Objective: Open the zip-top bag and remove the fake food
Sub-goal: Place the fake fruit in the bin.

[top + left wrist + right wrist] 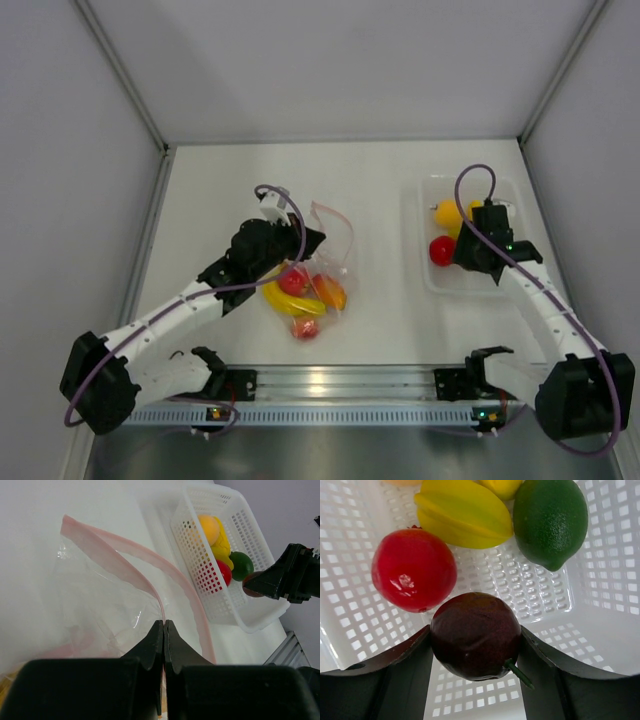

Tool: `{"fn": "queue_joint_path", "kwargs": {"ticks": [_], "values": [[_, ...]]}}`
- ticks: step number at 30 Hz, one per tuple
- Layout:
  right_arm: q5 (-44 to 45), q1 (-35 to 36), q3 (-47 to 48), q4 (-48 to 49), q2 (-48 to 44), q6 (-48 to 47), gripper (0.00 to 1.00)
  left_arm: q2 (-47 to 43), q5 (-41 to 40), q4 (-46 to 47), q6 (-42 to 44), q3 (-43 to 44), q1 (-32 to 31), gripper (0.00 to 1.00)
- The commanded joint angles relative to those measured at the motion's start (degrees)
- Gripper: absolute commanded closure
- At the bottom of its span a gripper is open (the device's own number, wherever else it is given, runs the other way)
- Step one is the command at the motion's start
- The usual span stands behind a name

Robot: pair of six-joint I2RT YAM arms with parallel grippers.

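The clear zip-top bag lies at mid table with its pink zip strip open. A yellow banana, a red piece and an orange piece show in or at it. My left gripper is shut on the bag's film near the strip. My right gripper is shut on a dark purple fruit and holds it over the white perforated basket. In the basket lie a red fruit, a yellow starfruit and a green lime.
The basket stands at the right of the table, close to the right wall. A small red piece lies at the bag's near end, by the metal rail along the front edge. White walls close in the left, back and right.
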Motion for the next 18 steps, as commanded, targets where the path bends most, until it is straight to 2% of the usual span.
{"fn": "queue_joint_path", "kwargs": {"ticks": [1,3,4,7,9,13,16,17,18], "values": [[4.4,-0.8,-1.2,-2.6,-2.0,1.6,0.47,-0.9,1.7,-1.1,1.5,2.6,0.4,1.0],[5.0,-0.8,-1.9,-2.5,-3.2,1.7,0.44,-1.0,2.1,-1.3,1.8,2.9,0.4,1.0],[4.6,-0.8,-2.1,-2.3,-3.7,2.0,0.3,-0.7,2.9,-1.3,2.1,3.3,0.4,1.0],[4.3,-0.7,-1.7,-2.1,-5.2,2.0,0.18,0.3,4.8,-1.5,2.6,4.6,0.5,1.0],[4.3,-0.7,-1.0,-2.3,-5.6,1.0,0.16,1.0,6.1,-1.7,3.3,5.5,0.5,1.0],[4.4,-0.7,0.6,-2.5,-6.6,0.3,0.04,3.5,12.0,-1.7,6.2,7.7,1.7,1.0],[2.6,-0.7,2.1,-0.8,-10.0,-0.4,0.01,7.5,23.6,-2.3,8.6,12.4,6.3,1.0],[1.6,-0.7,2.4,-0.2,-11.3,0.2,0.01,9.1,25.3,-6.3,9.6,14.6,7.5,1.0],[-2.9,-0.7,2.5,2.4,-14.2,0.1,0.01,10.8,27.9,-8.9,11.4,20.3,9.3,1.0]]}}
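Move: The right hand still holds the dark plum over the near part of the bin; its spot on the bin floor lies about 5 cm to the right, level in reach and some 6 cm below. At that same lower height the red tomato is about 7 cm ahead and 5 cm left, the green lime 8 cm ahead and 7 cm right, and the yellow star fruit 10 cm straight ahead. From the left hand, that spot is some 36 cm right, 2 cm back and 16 cm down. Back and slightly down by about 1.5 cm, the right hand eases into the near part of the bin, spreads its fingers from part-open to fully wide to let go of the plum, then rises about 3 cm clear. The left hand keeps its pinch on the bag's rim, carrying it about 2 cm up and to the right while turning clockwise roughly 15 degrees. ##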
